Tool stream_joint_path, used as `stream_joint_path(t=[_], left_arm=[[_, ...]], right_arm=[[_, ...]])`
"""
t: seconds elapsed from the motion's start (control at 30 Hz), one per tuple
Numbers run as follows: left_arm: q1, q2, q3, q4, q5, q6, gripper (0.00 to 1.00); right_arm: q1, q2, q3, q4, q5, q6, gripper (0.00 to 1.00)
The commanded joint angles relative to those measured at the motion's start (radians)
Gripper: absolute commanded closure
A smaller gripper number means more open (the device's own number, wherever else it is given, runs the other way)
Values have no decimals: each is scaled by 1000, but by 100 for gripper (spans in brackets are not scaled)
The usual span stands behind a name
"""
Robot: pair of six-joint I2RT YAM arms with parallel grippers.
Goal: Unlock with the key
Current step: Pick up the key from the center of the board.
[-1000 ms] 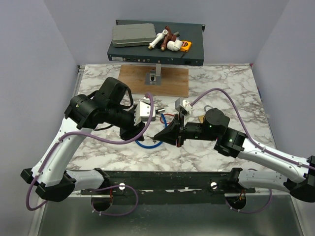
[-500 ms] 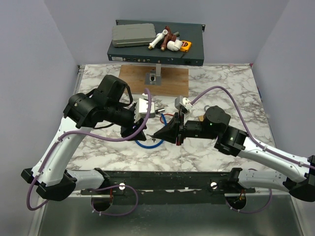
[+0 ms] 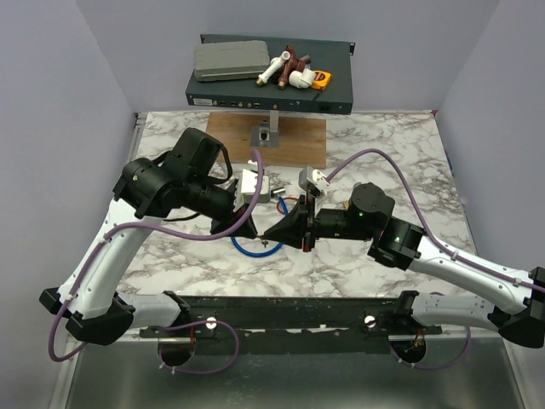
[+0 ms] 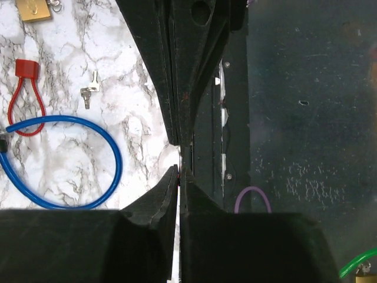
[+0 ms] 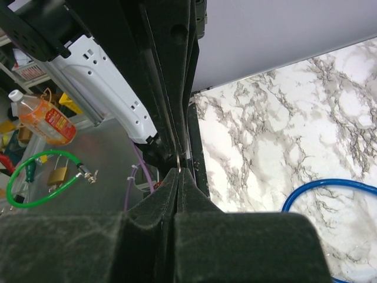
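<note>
My right gripper [image 5: 178, 171] is shut on the key [image 5: 177, 164], a thin silver sliver seen edge-on that sticks out of its tips. My left gripper [image 4: 179, 172] faces it tip to tip above the marble, with its jaws closed on the sliver's other end. In the top view the two grippers [image 3: 254, 234] [image 3: 266, 235] meet over the blue cable [image 3: 249, 250]. On the table in the left wrist view lie a second small silver key [image 4: 89, 96], a red plastic loop [image 4: 15, 112] and the brass padlock [image 4: 34, 9].
The blue cable [image 4: 112, 159] curls under the grippers. A wooden board [image 3: 298, 141] with a metal post lies behind them. At the back stands a black rack unit [image 3: 341, 89] carrying tools. Below the table edge are a green cable lock [image 5: 35, 177] and a bottle [image 5: 44, 121].
My left gripper has moved right to the right gripper's tips and closed its jaws. The right arm has edged slightly left and stayed shut.
</note>
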Motion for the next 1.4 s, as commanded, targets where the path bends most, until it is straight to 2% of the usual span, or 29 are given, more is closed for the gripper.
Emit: stream_joint_path(t=[0.0,0.1,0.17,0.57,0.63,0.73,0.87,1.13,1.37], left_arm=[[3,8,3,-53,20,20,97],[1,26,14,-76,7,19,96],[2,30,25,-83,8,26,100],[3,24,80,-89,1,33,100],[2,20,79,-95,2,40,100],[2,18,76,-104,2,48,100],[2,15,67,-116,2,58,100],[3,-5,45,-112,-7,80,100],[2,-1,58,-117,-20,83,100]], right_arm=[[5,0,24,33,-11,-13,99],[5,1,22,37,-16,-11,99],[5,5,22,38,-21,-9,99],[5,23,29,17,-29,-4,99],[5,27,33,3,-20,-8,93],[5,24,39,-5,1,-14,76],[5,18,55,-2,31,-19,66],[5,16,45,6,35,-14,60],[6,-11,-104,190,-8,54,53]])
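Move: The key sits between the two grippers in mid-air, about 1 cm to the right of the left hand's point and roughly 2 cm to the left of the right hand's, level with both. From the left hand, some 30 cm down on the table, the blue hose loop lies about 13 cm ahead and level sideways, the spare keys about 12 cm ahead and 11 cm right, and the red cable seal about 21 cm ahead and 9 cm right. The key stays pinched in the left fingertips, which keep shut, as the right fingers spread from closed to nearly half open and let go of it; the right hand holds its place apart from a brief 1 cm bob. The left hand dips about 1 cm and comes back up, then eases back and left roughly 1.5 cm, taking the key away from the right fingers. ##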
